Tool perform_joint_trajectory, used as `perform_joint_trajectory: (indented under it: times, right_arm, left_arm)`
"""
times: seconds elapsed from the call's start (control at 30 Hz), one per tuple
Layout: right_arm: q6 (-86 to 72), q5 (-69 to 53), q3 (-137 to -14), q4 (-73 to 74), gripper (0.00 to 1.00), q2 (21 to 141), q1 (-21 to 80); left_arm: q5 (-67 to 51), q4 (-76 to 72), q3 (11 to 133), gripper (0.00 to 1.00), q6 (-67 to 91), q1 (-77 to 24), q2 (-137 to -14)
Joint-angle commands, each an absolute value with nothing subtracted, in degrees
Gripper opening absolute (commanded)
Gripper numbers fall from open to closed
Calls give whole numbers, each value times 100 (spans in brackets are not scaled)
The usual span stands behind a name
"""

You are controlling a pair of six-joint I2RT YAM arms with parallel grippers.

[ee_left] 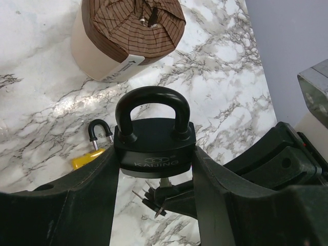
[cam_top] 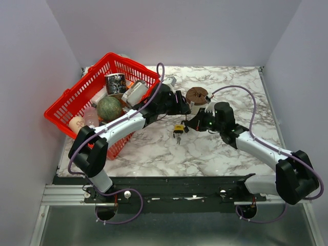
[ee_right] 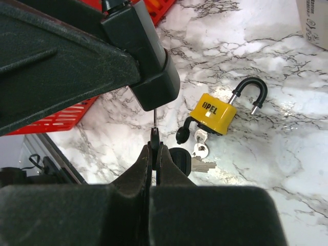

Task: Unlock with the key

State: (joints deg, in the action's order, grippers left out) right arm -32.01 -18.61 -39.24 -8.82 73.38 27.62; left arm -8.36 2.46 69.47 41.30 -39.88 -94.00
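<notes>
A black padlock [ee_left: 154, 141] with its shackle closed is clamped by the sides of its body between the fingers of my left gripper [ee_left: 154, 156], held above the table. Below the padlock's underside sits the key [ee_right: 155, 137], black-headed, with its thin blade [ee_right: 155, 120] running up into the lock's bottom. My right gripper [ee_right: 155, 149] is shut on the key's head. In the left wrist view the key [ee_left: 167, 183] shows just under the lock. In the top view both grippers, left [cam_top: 183, 105] and right [cam_top: 195, 123], meet at the table's middle.
A yellow padlock [ee_right: 212, 113] lies on the marble with its shackle open and keys [ee_right: 201, 154] at its base. A paper-wrapped roll with a pleated brown top [cam_top: 197, 96] stands behind the grippers. A red basket [cam_top: 77, 102] full of items is at the left.
</notes>
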Motion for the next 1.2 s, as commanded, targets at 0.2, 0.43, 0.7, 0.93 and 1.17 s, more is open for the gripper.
perform_joint_trajectory:
  times: [0.2,0.43,0.7,0.93,1.17]
  right_arm:
    - [-2971,-1828,-3753,-775,1,6548,2672]
    - [-3059,-2645,-3103,-150,1,6100,2716]
    - [-2997,-3093,-2725,571,1,5502,2742]
    - [-3059,-3296,-2373,747,1,4993,2751]
    - [-3032,-2769,-2671,967,1,4526,2742]
  left_arm:
    - [-1600,1001,7145,0,3867,-4351,-9598]
    - [-1222,941,7005,0,3876,-4351,-9554]
    - [-591,1081,6970,0,3736,-4342,-9457]
    - [147,1810,7155,0,3498,-4289,-9343]
    - [764,2083,5916,0,4025,-4350,-8842]
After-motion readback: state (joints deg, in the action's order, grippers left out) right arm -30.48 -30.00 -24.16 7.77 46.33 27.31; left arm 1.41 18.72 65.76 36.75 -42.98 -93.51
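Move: The left hand holds the black padlock. The yellow padlock lies about 13 cm below that hand, some 4 cm left and 1 cm ahead; its small keys lie about 5 cm nearer the base than the yellow padlock, and the brown roll stands roughly 14 cm ahead and 5 cm right, its middle 10 cm lower. From the right hand, which pinches the key, the black padlock is about 5 cm ahead and 3 cm above, the yellow one 5 cm ahead, 3 cm left, 8 cm below. The right hand keeps its pinch on the key and draws back about 12 cm towards the base, drifting some 3 cm right and a little lower while turning about 10 degrees counter-clockwise, so that the key comes free of the black padlock's underside. The left hand, fingers still shut on the black padlock, first eases back about 4 cm and slightly down, then swings some 6 cm left while sinking ever faster, about 8 cm down in all, its left side rolling up some 20 degrees, towards the table just left of and behind the yellow padlock. ##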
